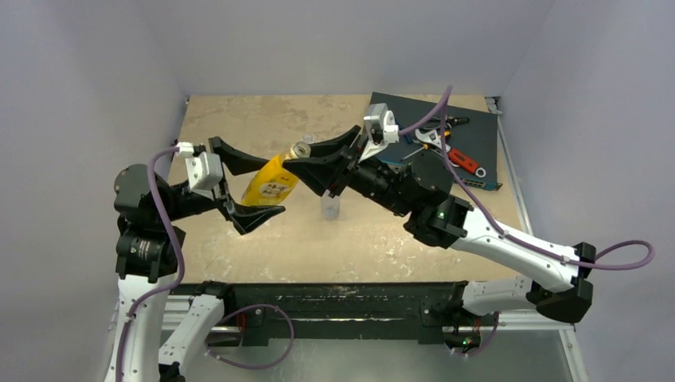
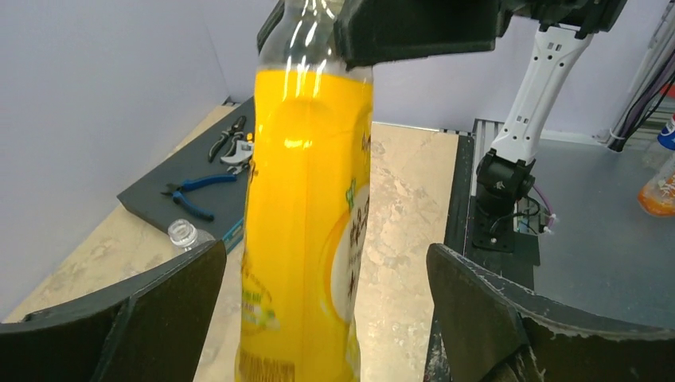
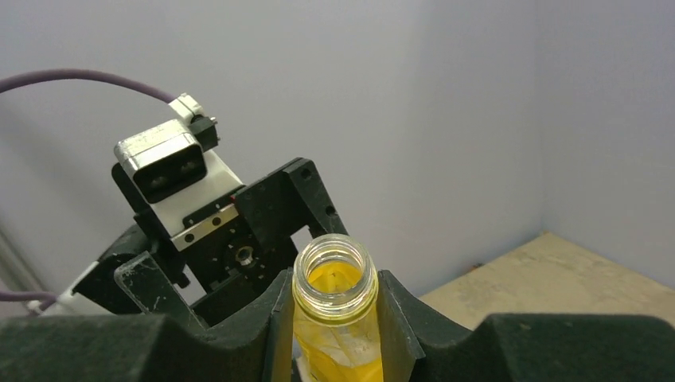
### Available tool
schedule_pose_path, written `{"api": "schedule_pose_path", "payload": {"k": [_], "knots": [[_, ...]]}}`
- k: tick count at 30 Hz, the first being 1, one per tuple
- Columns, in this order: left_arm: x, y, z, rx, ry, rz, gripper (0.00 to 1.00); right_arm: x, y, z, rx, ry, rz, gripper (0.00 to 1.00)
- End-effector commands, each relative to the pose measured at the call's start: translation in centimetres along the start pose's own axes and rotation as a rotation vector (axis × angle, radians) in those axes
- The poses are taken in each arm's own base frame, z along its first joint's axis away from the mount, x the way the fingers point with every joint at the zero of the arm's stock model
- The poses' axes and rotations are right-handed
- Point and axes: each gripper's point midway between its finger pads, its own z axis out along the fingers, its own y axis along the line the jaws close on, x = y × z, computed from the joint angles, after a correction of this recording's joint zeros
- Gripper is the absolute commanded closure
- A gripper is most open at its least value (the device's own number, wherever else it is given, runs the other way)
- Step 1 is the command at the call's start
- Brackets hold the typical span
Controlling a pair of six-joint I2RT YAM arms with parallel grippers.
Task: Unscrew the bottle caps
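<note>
A clear bottle with a yellow label hangs tilted above the table. Its mouth (image 3: 334, 267) is bare, with no cap on it. My right gripper (image 3: 334, 312) is shut on the neck just under the threaded rim, one finger on each side. My left gripper (image 2: 326, 318) stands open around the bottle's body (image 2: 306, 223), with a gap between each finger and the label. A small clear bottle (image 1: 330, 207) stands on the table under the right arm, and another (image 1: 309, 138) stands behind the held one. I cannot make out any bottle caps.
A dark tool mat (image 1: 470, 171) lies at the back right with a wrench, pliers (image 2: 191, 187) and a red-handled tool (image 1: 466, 161). A small clear bottle (image 2: 183, 233) stands near the mat's edge. Grey walls close in on three sides of the table.
</note>
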Motion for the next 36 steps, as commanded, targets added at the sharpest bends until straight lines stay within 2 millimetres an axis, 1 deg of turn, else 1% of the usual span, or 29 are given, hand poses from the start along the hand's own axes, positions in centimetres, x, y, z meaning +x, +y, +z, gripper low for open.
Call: {"api": "schedule_pose_path", "payload": {"k": [1,3,7,9,12,14,16,18,20,22,26,28,32,36], "knots": [[1.0,0.5,-0.3,-0.008,0.069,0.039,0.02,-4.2,-3.1,-3.1,0.204,-0.026,-0.161,0.86],[1.9,0.3,-0.6,-0.001,0.108,0.042,0.00,-3.8,-5.3,-4.8,0.315,0.019,-0.215,0.86],[2.7,0.4,-0.9,-0.012,0.146,0.042,0.00,-2.5,-9.3,-9.0,0.492,0.111,-0.291,0.87],[3.1,0.7,-0.8,-0.022,0.159,0.024,0.00,-1.9,-12.0,-10.8,0.580,0.164,-0.301,0.87],[3.9,1.8,-0.6,-0.055,0.184,-0.026,0.00,-0.5,-16.4,-12.8,0.736,0.235,-0.293,0.89],[4.6,2.6,-0.6,-0.084,0.207,-0.055,0.00,0.7,-18.5,-13.5,0.815,0.266,-0.303,0.90],[5.3,3.5,-0.6,-0.118,0.226,-0.075,0.00,2.1,-20.1,-14.1,0.881,0.283,-0.313,0.89],[5.6,4.1,-0.6,-0.145,0.239,-0.083,0.00,3.6,-21.5,-14.4,0.925,0.276,-0.308,0.87],[5.7,4.6,-0.7,-0.171,0.248,-0.083,0.00,4.6,-22.9,-14.5,0.966,0.245,-0.312,0.87],[5.7,4.8,-0.9,-0.183,0.259,-0.083,0.00,5.8,-24.3,-14.6,0.983,0.229,-0.313,0.86],[5.8,4.9,-1.1,-0.190,0.274,-0.067,0.00,8.4,-26.2,-14.4,0.992,0.223,-0.325,0.86],[5.8,4.8,-1.1,-0.190,0.270,-0.065,0.00,9.4,-26.8,-14.4,0.992,0.208,-0.329,0.86],[5.7,4.9,-1.0,-0.193,0.255,-0.068,0.00,10.8,-27.5,-14.7,0.985,0.149,-0.296,0.87],[5.8,5.0,-0.9,-0.192,0.251,-0.081,0.00,12.6,-28.2,-14.8,0.997,0.155,-0.264,0.86]]}}
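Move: The right gripper already holds the yellow bottle by its neck; the bottle's body hangs between the left gripper's open fingers, free of them. The set-down spot is some 18 cm ahead of the right gripper, 16 cm right and 45 cm below. About 35 to 40 cm below it stand the small blue-rimmed bottle, 15 cm ahead and 6 right, and two tall clear bottles, both 26 ahead, one 8 right, one level sideways. From the left gripper, the spot lies 19 cm ahead, 21 right, 37 below. Keep the right gripper shut on the yellow bottle's neck and draw it rightwards out of the left fingers, then sweep forward and down, about 27 cm lower in all, to the free table right of the small bottle. Swing the wrist clockwise some 50 degrees and tip the fingers down to stand the bottle upright. Meanwhile sink the open left gripper about 7 cm, easing it forward. ##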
